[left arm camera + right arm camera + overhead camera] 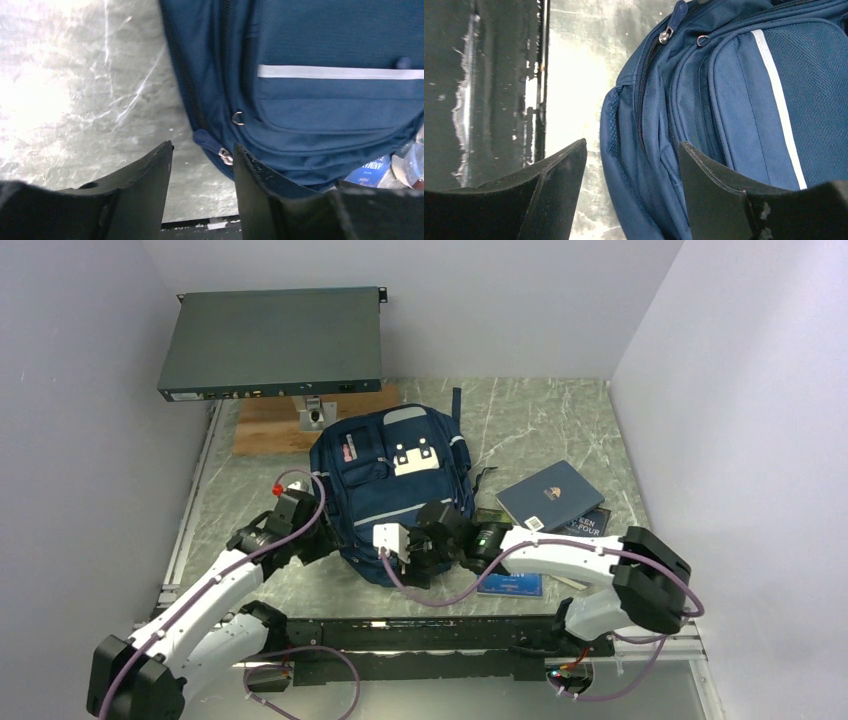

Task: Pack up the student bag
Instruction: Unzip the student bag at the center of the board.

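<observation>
The student bag (395, 490) lies flat in the middle of the table, front pocket up, navy with grey stripes and a white patch. My left gripper (322, 540) is at its lower left corner. In the left wrist view this gripper (202, 150) is open over bare table, and a metal zipper pull (226, 156) sits just beside the right finger (255, 175). My right gripper (420, 548) is at the bag's near edge. Seen from the right wrist, that gripper (631, 145) is open, the bag's zippered side seam (644, 125) lies between its fingers, and its left finger stands apart from the fabric.
A dark blue book (549, 495) and other books (510, 583) lie right of the bag. A grey flat equipment box (272, 343) on a stand over a wooden board (270, 425) is at the back left. A black rail (420, 625) runs along the near edge.
</observation>
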{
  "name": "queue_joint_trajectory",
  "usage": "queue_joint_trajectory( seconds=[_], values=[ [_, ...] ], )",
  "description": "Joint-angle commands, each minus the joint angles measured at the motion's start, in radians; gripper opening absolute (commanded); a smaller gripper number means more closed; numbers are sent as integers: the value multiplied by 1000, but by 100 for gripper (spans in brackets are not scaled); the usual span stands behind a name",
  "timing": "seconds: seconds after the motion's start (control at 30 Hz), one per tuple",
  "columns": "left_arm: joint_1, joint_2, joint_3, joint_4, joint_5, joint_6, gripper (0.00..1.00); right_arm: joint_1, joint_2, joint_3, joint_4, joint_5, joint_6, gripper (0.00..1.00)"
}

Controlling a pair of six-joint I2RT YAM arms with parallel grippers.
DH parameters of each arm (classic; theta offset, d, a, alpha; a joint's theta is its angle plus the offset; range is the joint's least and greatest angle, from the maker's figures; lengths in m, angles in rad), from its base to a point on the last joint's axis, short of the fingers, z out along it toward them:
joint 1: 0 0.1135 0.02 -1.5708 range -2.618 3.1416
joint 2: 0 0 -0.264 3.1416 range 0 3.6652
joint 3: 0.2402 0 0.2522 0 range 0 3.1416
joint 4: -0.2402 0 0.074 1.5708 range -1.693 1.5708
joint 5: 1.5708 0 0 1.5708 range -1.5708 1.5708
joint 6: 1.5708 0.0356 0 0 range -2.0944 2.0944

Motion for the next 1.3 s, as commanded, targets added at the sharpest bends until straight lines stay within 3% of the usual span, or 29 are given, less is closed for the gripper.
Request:
queue_joint_trajectory(
  seconds=[0.0, 0.17, 0.4, 0.63, 0.83, 1.13, 1.27],
  values=[
    [57, 50, -50, 55, 125, -141, 49, 35, 52, 13, 137, 87, -96, 67],
    [63, 64, -85, 77, 115, -213, 37, 56, 144, 41, 144, 138, -123, 55],
    [66, 97, -114, 152, 137, -240, 26, 80, 209, 54, 162, 184, -139, 47],
    [67, 52, -114, 148, 112, -256, 30, 83, 212, 63, 155, 176, -150, 41],
    [66, 40, -109, 140, 114, -276, 40, 83, 231, 73, 145, 166, -155, 34],
    [66, 133, -86, 166, 104, -257, 31, 84, 245, 98, 126, 157, -163, 27],
    [66, 176, -86, 197, 99, -239, 32, 85, 260, 106, 121, 152, -166, 26]
  ],
)
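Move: Straight below the left hand, about 5 cm down and 2 cm to its right, lies the bag's side zip pull; a small D-ring is about 4 cm right of the hand and 2 cm ahead, and the middle of the pale stripe about 14 cm right and 7 cm ahead. The zip edge that the right hand goes for is some 3 cm left, 2 cm ahead and 6 cm below that hand; from it the zip pull is roughly 13 cm left and 4 cm ahead. Sinking onto the bag together, both hands narrow their open fingers. The left drops about 4 cm, bobs up a centimetre and drops again, drifting slightly right and turning some 20 degrees, until its fingers straddle the pull tab. The right goes down about 5 cm, also left and a little forward, then creeps left as its fingers close around the ridge of cloth along the zip. ##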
